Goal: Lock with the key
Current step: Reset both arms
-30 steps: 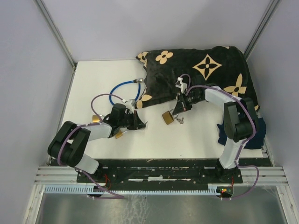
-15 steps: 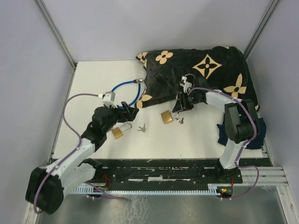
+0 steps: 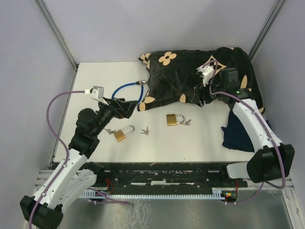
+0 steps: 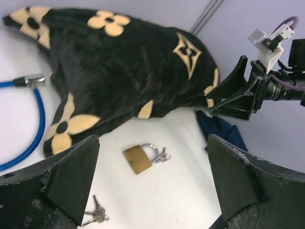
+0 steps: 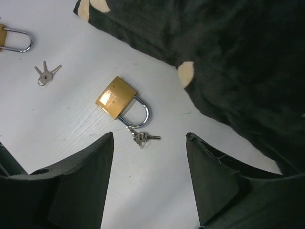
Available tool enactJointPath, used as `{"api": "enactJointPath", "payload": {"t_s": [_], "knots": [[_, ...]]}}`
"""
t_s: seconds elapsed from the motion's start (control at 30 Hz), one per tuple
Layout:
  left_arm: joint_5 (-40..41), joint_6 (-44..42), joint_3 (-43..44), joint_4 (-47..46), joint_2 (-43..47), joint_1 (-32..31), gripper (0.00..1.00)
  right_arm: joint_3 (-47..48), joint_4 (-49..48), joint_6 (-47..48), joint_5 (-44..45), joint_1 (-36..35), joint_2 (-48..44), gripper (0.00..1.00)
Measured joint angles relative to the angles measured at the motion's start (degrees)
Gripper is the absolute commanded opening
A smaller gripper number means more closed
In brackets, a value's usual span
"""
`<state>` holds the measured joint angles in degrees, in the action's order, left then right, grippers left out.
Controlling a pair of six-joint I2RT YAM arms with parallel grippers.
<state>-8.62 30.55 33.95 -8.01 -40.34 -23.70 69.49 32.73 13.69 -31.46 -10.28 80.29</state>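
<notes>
A brass padlock (image 3: 174, 119) lies on the white table (image 3: 200, 143), with a small bunch of keys (image 3: 187, 122) beside its shackle. In the right wrist view this padlock (image 5: 116, 101) and its keys (image 5: 143, 137) lie just ahead of my right gripper (image 5: 149, 135), which is open and empty. A second, long-shackled padlock (image 3: 122, 135) lies to the left, and another key bunch (image 3: 145, 130) lies loose between the two. My left gripper (image 3: 127, 108) hangs above that padlock, wide open and holding nothing. The left wrist view looks between its fingers (image 4: 71, 181) at the first padlock (image 4: 137, 159).
A black cloth with tan flower patterns (image 3: 200, 71) covers the back right of the table. A blue cable lock (image 3: 126, 90) curls at the back left. A dark blue cloth (image 3: 238, 136) lies by the right arm. Grey walls close in the table.
Both grippers have opened, letting go of a bunch of keys and a padlock, which now lie on the table. Both arms have lifted and drawn back, the left toward the left, the right toward the black cloth.
</notes>
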Motion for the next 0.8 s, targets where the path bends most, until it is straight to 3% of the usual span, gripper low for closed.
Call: {"api": "enactJointPath", "payload": {"t_s": [0.03,0.07,0.17,0.47,0.8], "knots": [[-0.7,0.1,1.4,0.4,0.0,0.0,0.99,0.2,0.6,1.1,0.7,0.5,-1.9,0.95],[-1.4,0.0,3.5,1.1,0.0,0.0,0.99,0.6,1.1,2.1,1.3,0.9,-4.0,1.00],[-2.1,-0.2,9.4,3.8,-0.2,0.0,0.99,4.5,3.6,3.0,2.9,1.9,-7.8,0.99],[-1.9,-5.4,33.5,14.1,-2.6,0.0,0.99,33.5,15.7,-1.1,2.8,2.9,-7.2,0.99],[0.6,-11.1,49.7,22.2,-3.1,0.0,0.99,55.8,23.6,-8.5,2.8,2.9,-6.8,0.99]]}}
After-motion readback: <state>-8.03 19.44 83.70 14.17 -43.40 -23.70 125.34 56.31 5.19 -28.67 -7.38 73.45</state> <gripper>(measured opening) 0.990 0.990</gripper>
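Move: The closed padlock with its keys rests on the table clear of both grippers: from the right hand about 10 cm to the left, 2 cm back and some 18 cm down, with its key bunch roughly 6 cm left and 3 cm back at the same depth. From the left hand that padlock is about 18 cm to the right, 6 cm ahead and 26 cm down; the loose keys lie nearly underneath, 5 cm right and 1 cm ahead, and the open padlock is 5 cm left and 1 cm back, both some 27 cm below. Both empty hands climb quickly away from the padlocks and keys, the right going up some 34 cm and back about 8 cm while its half-open fingers spread fully and its downward-pointing wrist tips up roughly 35 degrees. The left keeps its fingers wide open and rises about 28 cm, easing back towards its base and a little to the left as its level fingers tilt upward, and neither gripper touches anything on the way out. ##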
